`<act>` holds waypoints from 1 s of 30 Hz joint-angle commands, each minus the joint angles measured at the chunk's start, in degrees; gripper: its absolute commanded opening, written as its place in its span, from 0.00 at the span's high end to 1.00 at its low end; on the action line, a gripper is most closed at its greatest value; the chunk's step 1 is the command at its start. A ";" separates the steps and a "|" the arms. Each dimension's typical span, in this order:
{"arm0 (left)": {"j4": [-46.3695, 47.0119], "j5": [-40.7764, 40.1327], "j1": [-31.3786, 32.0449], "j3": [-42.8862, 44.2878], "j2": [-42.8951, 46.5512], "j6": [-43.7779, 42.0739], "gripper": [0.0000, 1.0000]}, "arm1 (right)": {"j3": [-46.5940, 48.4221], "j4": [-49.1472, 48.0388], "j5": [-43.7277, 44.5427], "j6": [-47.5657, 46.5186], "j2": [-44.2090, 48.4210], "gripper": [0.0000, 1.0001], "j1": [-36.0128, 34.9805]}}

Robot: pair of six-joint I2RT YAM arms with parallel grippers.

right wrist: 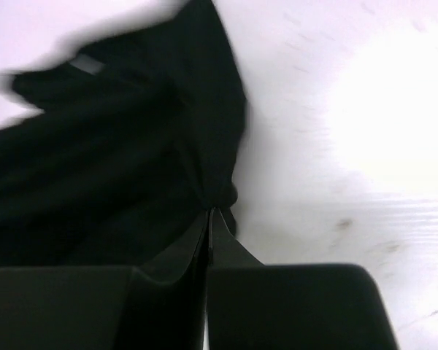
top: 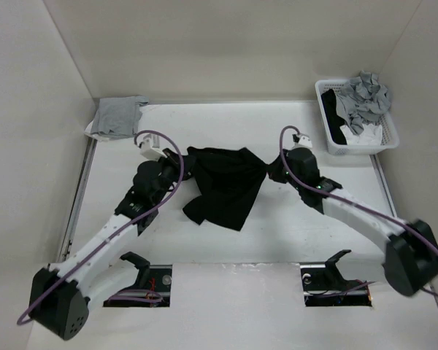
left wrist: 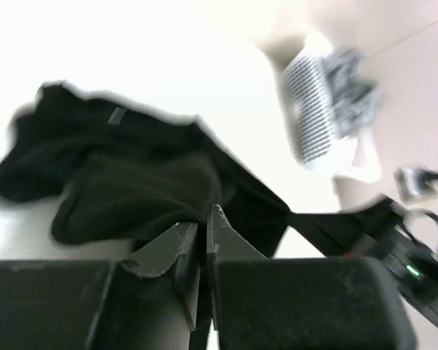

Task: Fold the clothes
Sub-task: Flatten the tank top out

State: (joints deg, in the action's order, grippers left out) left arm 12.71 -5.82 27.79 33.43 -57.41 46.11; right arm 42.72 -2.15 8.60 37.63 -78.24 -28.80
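Observation:
The clothes are one black T-shirt (top: 226,186), bunched and stretched between my two grippers over the middle of the table. My left gripper (top: 184,162) is shut on its left edge; in the left wrist view the cloth (left wrist: 131,175) runs into the closed gripper (left wrist: 206,213). My right gripper (top: 276,166) is shut on the shirt's right edge, pulled to a narrow point. The right wrist view shows the black fabric (right wrist: 117,160) pinched at the tips of that gripper (right wrist: 209,211). The shirt's lower part hangs down in loose folds towards the near side.
A white basket (top: 386,138) at the back right holds mottled grey-and-white cloth (top: 365,102) and a dark piece. A folded grey garment (top: 119,117) lies at the back left corner. White walls close in the table on three sides. Two cut-outs (top: 139,284) sit by the arm bases.

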 commanded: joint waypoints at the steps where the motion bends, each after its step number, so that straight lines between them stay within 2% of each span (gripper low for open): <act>1: -3.55 -2.60 -1.03 2.95 10.18 -2.24 0.98 | 0.26 -1.29 0.01 -1.76 16.05 1.00 -3.58; 4: -8.56 -5.15 -1.47 6.81 17.83 -4.53 0.98 | 2.89 5.82 0.19 -2.64 28.36 1.00 -7.01; 8: -13.31 -7.44 -1.38 12.78 24.78 -7.60 0.98 | 7.98 13.92 0.98 -3.52 38.23 0.99 -11.75; 13: -16.40 -8.94 -1.03 18.33 28.92 -9.98 0.98 | 12.29 17.62 2.03 -2.39 42.55 0.99 -16.06; 17: -15.88 -9.47 -1.03 19.13 29.37 -11.74 0.97 | 12.48 16.83 2.21 -2.20 42.56 0.98 -19.76; 19: -14.82 -9.73 -1.12 17.82 27.36 -12.53 0.97 | 11.25 15.87 1.95 -2.47 40.89 0.98 -19.07; 24: -6.40 -8.59 -3.22 11.49 14.72 -10.52 0.96 | 5.72 8.76 -5.95 -1.59 29.39 0.98 -5.37; 26: -1.74 -6.06 -5.85 11.04 4.02 -8.50 0.95 | 4.30 3.32 -10.34 -0.80 20.54 0.98 0.95; 30: 5.29 -2.88 -11.04 17.52 -16.36 -5.59 0.93 | 8.50 -2.58 -13.70 -0.10 2.17 0.99 8.17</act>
State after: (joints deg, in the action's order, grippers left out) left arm 10.57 -11.38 19.49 47.37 -64.62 37.95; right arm 48.86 2.44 -0.62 36.38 -68.47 -23.92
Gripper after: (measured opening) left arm 0.068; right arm 0.020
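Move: Each gripper already pinches an upper part of the tank top. Its middle lies about 10 cm to the left hand's right, level fore and aft and some 17 cm below it, and from the right hand about 18 cm left, 3 cm back and 8 cm below. The folded grey clothes sit 24 cm ahead of the left hand and 25 cm left; the basket stands 22 cm ahead and 25 cm right of the right hand. Still pinching the tank top, both hands rise about 25 cm, drawing back, then swing forward and down. ##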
